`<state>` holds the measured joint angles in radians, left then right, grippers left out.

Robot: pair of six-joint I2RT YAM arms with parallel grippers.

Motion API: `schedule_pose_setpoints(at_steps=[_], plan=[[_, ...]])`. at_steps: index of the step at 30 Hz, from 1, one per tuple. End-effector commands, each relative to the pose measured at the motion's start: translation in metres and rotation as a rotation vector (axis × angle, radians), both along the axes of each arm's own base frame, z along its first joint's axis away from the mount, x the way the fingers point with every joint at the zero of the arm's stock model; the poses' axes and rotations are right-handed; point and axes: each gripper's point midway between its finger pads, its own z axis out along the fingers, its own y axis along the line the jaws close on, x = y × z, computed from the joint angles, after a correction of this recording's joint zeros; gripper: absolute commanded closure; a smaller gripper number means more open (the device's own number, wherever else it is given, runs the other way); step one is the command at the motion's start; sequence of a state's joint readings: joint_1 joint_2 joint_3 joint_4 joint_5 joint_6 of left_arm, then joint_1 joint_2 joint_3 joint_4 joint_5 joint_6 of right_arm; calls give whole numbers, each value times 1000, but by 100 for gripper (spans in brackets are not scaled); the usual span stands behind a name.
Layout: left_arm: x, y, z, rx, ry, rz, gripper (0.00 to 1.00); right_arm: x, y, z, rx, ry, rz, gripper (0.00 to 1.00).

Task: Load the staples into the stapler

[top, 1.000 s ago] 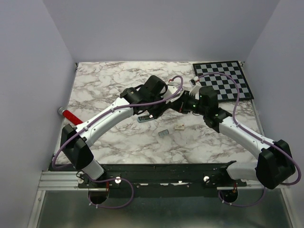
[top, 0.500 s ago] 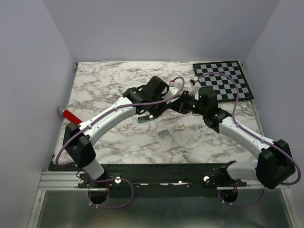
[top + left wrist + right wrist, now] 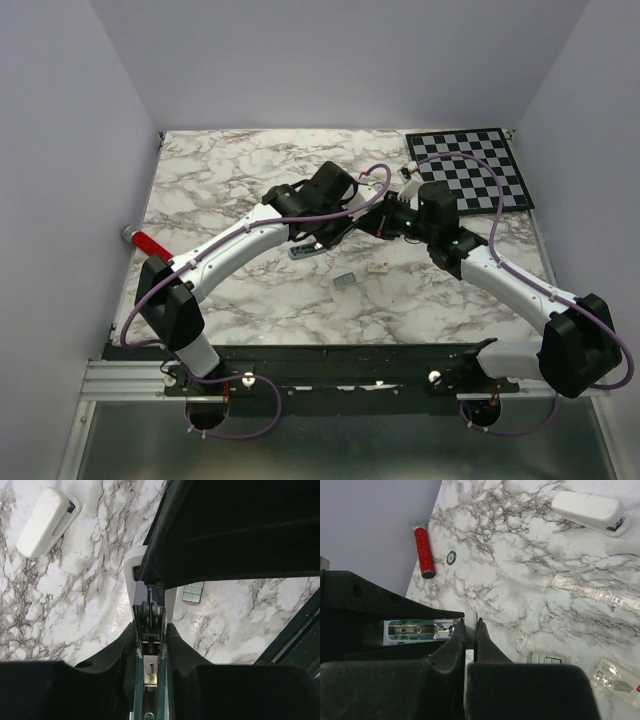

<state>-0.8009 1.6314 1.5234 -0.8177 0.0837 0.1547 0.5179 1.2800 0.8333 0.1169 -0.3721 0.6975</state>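
The stapler (image 3: 133, 582) hangs open above the middle of the table, held between both arms. In the left wrist view its metal staple channel (image 3: 150, 669) runs between the fingers of my left gripper (image 3: 150, 630), which press on both sides of it. My right gripper (image 3: 471, 625) is shut on a thin strip of staples, with the stapler's shiny channel (image 3: 420, 628) just to its left. The other staples (image 3: 345, 281) lie on the marble below in a small open box (image 3: 545, 658). Neither gripper touches them.
A small white box (image 3: 378, 267) lies right of the staples. A second stapler, white and closed (image 3: 45, 521), rests on the marble under the left arm. A red-handled tool (image 3: 148, 242) lies at the table's left edge. A checkerboard (image 3: 470, 165) covers the far right corner.
My left gripper's fingers have drawn in onto the stapler's channel, and the left arm's elbow has shifted slightly right. The right arm, staples and box have not moved.
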Motion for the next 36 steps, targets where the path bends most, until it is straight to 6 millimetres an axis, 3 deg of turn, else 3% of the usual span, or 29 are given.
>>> schedule_pose_setpoints(at_steps=[1, 4, 6, 9, 10, 13, 20, 25, 30, 36], plan=[[-8, 2, -10, 27, 32, -24, 75, -3, 8, 17, 40, -22, 30, 99], [-11, 7, -16, 44, 40, -21, 81, -4, 9, 12, 36, -12, 36, 98], [-12, 12, -21, 65, 47, -16, 82, -4, 7, 9, 32, -8, 30, 91], [-15, 25, -34, 107, 74, 2, 82, -3, 3, 5, 19, -8, 7, 72], [-16, 32, -40, 123, 91, 14, 82, -2, 1, 3, 9, -8, -8, 61], [-21, 47, -56, 175, 131, 40, 82, -2, -7, -4, -17, -3, -42, 48], [-23, 77, -93, 289, 218, 114, 82, -6, -31, -36, -114, 48, -141, 43], [-30, 86, -120, 355, 312, 111, 82, -15, -49, -61, -198, 75, -176, 43], [-36, 84, -144, 402, 402, 94, 80, -19, -59, -67, -244, 70, -193, 43], [-33, 82, -156, 453, 458, 107, 75, -18, -60, -69, -274, 59, -178, 43]])
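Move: The left hand already holds the opened light-blue stapler. The bare table spot for it lies about 3 cm back, 8 cm left and 18 cm below. The tray of staples stands 4 cm back and 2 cm right of this hand, the staple box 1 cm back and 11 cm right, both about 18 cm below. From the right hand, shut at the stapler's front, the staples are some 6 cm back, 4 cm left and 20 cm down. Open the right fingers to about half, come free of the stapler's front, then draw the right hand down and to its right, about 6 cm down. Keep the left grip on the stapler and lower it some 15 cm, swinging 8 cm left and a little back, towards the bare table left of the staples, tilting the fingers some 30 degrees until they point straight down. ##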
